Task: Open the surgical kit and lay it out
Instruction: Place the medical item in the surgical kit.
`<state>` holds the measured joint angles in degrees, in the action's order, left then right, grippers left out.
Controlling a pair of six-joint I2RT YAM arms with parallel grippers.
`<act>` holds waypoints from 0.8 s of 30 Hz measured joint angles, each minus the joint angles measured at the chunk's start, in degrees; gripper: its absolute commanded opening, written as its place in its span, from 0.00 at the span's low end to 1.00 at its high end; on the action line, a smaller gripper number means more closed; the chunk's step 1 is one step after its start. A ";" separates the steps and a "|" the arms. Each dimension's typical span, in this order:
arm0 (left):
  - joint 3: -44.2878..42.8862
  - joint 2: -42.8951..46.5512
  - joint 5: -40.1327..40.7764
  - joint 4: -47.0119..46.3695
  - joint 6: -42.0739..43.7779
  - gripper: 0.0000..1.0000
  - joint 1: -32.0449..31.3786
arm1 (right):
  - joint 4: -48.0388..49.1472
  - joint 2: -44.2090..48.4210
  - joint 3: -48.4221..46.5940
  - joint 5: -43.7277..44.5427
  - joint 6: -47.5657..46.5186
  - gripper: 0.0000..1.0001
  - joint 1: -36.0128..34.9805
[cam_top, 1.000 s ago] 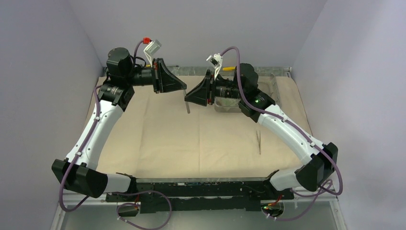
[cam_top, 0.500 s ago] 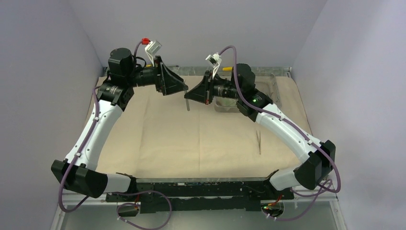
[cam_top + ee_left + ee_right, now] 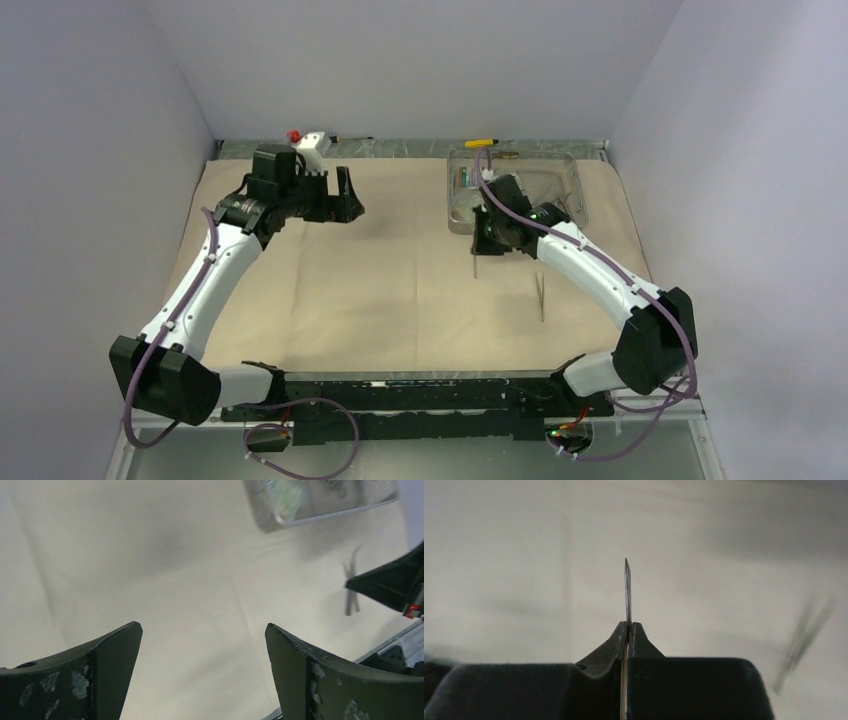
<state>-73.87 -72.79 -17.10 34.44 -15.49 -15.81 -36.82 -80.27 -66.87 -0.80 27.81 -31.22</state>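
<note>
The beige wrap cloth (image 3: 400, 290) lies spread flat over the table. The wire-mesh tray (image 3: 570, 180) stands on it at the back right, with printed packets (image 3: 467, 181) inside. My right gripper (image 3: 478, 238) hangs just in front of the tray's near left corner, shut on thin steel tweezers (image 3: 628, 592) that point down toward the cloth. Another steel instrument (image 3: 541, 298) lies on the cloth at the right. My left gripper (image 3: 347, 206) hovers over the back left of the cloth, open and holding nothing (image 3: 202, 626).
A yellow-handled screwdriver (image 3: 481, 143) lies behind the tray, off the cloth, and another tool (image 3: 345, 138) lies along the back edge. Grey walls close in the left, right and back. The black frame (image 3: 400, 385) runs along the near edge.
My left gripper opened and drew back left and lower. My right gripper closed on the tweezers, carried them right toward the tray and turned them downward.
</note>
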 measured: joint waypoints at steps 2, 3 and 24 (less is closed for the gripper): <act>2.71 0.39 1.73 0.37 -0.02 0.99 0.02 | -4.87 -0.55 1.51 4.39 0.55 0.00 0.83; 3.76 0.63 2.12 0.31 -0.04 1.00 0.02 | -7.04 -0.92 2.56 6.08 0.74 0.00 1.44; 7.19 0.20 2.86 -4.92 1.03 0.99 0.02 | -8.28 -13.94 12.94 10.99 -6.43 0.12 9.35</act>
<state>-66.67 -72.60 -14.24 29.52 -14.46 -15.79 -45.10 -94.21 -53.93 10.20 21.39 -21.87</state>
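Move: The right hand already holds a slim medical instrument, and the bare cloth it is headed for lies about 13 cm to its right, 6 cm back and some 17 cm below. On the cloth, the tweezers lie roughly 19 cm to the hand's right and 6 cm back. The basket's middle is about 22 cm ahead, 14 cm to the right and 14 cm down. From the empty left hand, that bare spot is about 38 cm right, 10 cm back and 28 cm below. Still pinching the slim instrument mid-length, the right hand swings down and rightward, also drawing back about 6 cm, to the bare cloth just left of the tweezers. It sinks some 15 cm, fast and then easing, while the wrist tilts about 40 degrees until the fingers point nearly straight down; whether the instrument touches the cloth can't be seen. The left hand, fingers wide open, drops about 4 cm. ##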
